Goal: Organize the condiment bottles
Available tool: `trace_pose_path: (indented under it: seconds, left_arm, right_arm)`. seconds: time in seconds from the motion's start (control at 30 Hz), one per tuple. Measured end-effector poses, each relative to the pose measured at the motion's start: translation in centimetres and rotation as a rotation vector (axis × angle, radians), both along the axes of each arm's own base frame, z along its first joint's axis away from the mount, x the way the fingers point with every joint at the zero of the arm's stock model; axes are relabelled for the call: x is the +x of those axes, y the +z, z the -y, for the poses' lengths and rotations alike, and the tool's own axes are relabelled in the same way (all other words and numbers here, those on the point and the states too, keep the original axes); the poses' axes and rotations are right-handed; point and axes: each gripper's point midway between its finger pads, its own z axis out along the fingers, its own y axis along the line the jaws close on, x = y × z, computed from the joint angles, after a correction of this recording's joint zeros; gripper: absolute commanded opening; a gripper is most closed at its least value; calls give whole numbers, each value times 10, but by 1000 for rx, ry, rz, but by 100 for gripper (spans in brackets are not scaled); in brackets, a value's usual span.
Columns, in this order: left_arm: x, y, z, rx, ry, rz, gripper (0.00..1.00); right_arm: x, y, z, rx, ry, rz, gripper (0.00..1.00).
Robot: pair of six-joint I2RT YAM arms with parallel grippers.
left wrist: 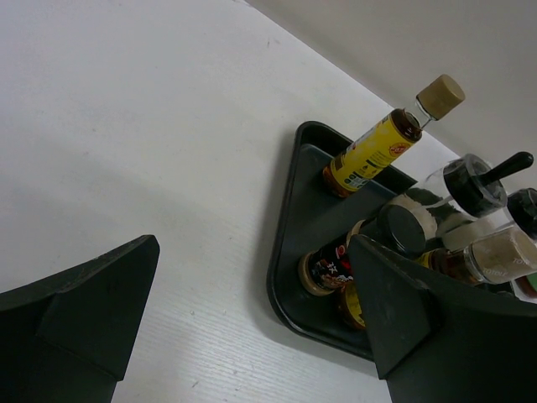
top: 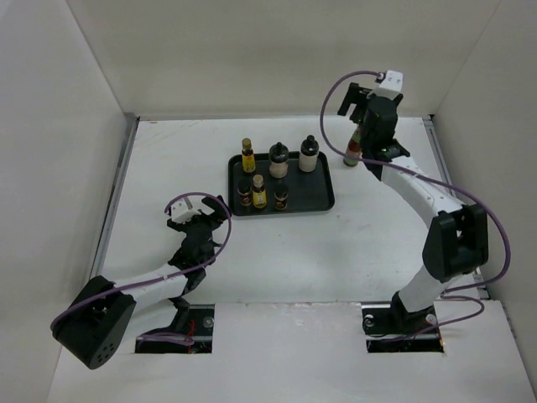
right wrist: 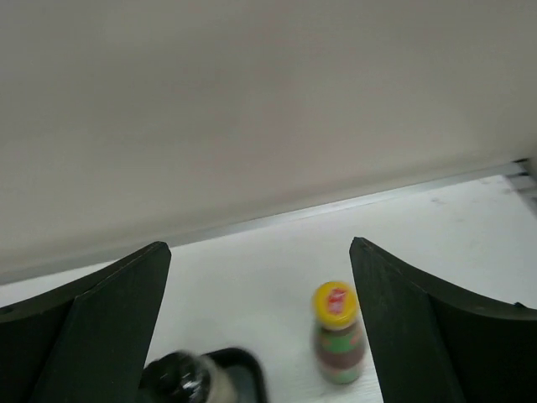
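A black tray (top: 323,200) in the middle of the table holds several condiment bottles. In its back row stand a yellow-labelled bottle (top: 248,157), a pale shaker (top: 278,156) and a white black-capped bottle (top: 309,155). Two short jars (top: 281,196) with a yellow-labelled bottle between them fill the front row. A tall bottle (top: 352,151) with a yellow cap and green label (right wrist: 337,332) stands alone on the table right of the tray. My right gripper (top: 367,141) (right wrist: 258,252) hangs open above it, touching nothing. The left gripper (top: 201,217) (left wrist: 252,243) is open and empty beside the tray's near-left corner (left wrist: 281,294).
White walls enclose the table at the back and on both sides. The back wall's metal edge strip (right wrist: 336,210) runs close behind the lone bottle. The right arm's purple cable (top: 336,92) loops above the tray's right end.
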Motion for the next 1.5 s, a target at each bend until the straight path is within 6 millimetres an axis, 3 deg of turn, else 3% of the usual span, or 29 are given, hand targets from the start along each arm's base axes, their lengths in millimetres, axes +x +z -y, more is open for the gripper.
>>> trace_pose_path:
  seconds: [0.07,0.13,0.3,0.4,0.53,0.6,0.67,0.8,0.93,1.03,1.2,1.3,1.37,1.5]
  left_arm:
    - [0,0,0,0,1,1,100]
    - [0,1,-2,-1,7,2,100]
    - [1,4,-5,-8,20,13,100]
    - [1,8,-6,-15,25,25,100]
    - [1,9,-7,-16,27,27,100]
    - [1,9,-7,-18,29,29,100]
    - [1,9,-8,-17,30,28,100]
    - [1,9,-8,-16,31,27,100]
    - [1,4,-7,-8,27,14,100]
    - [2,3,-6,-6,23,10,100]
    - [2,2,-6,-5,19,8,100]
    - [2,2,-5,-5,18,7,100]
    - [2,0,-5,-2,17,3,100]
    - [2,0,-5,-2,14,2,100]
  right_arm:
    - [13,-5,29,-24,-74,-18,95]
    - [23,-24,47,-51,-118,-63,94]
    - [33,-91,52,-116,-127,-225,91]
    - [36,-119,51,-142,-120,-292,87]
    - [40,-140,50,-158,-113,-338,68]
    - [42,-145,51,-163,-115,-345,53]
    - [42,-146,52,-165,-117,-347,46]
    - [38,-138,53,-151,-123,-307,43]
    - [8,-132,56,-178,-138,-307,42]
    - [-19,-113,50,-188,-135,-279,42]
    - [-60,-65,5,-157,-38,-165,43]
    - [-73,-51,-28,-130,38,-116,43]
    - [-80,-53,-48,-116,84,-111,44]
    - [-89,-76,-70,-123,141,-152,44]
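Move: The right hand is open and empty, high up, with the yellow-capped bottle about 4 cm ahead, 5 cm to its right and some 20 cm below. The right-hand shaker stands about 1 cm ahead and 11 cm left of the hand, its twin roughly level and 21 cm left. The tray's middle lies some 7 cm back and 20 cm left. From the left hand, that bottle is about 23 cm ahead, 54 cm right and a little lower. Downward first, some 14 cm with a little forward and right, the right hand comes onto the yellow-capped bottle, tipping about 20 degrees nose-down, and shuts its fingers around the neck under the cap. It then lifts and draws back about 13 cm, swings left about as far over the tray's right side, and starts to sink in front of the right-hand shaker, keeping its grip. ##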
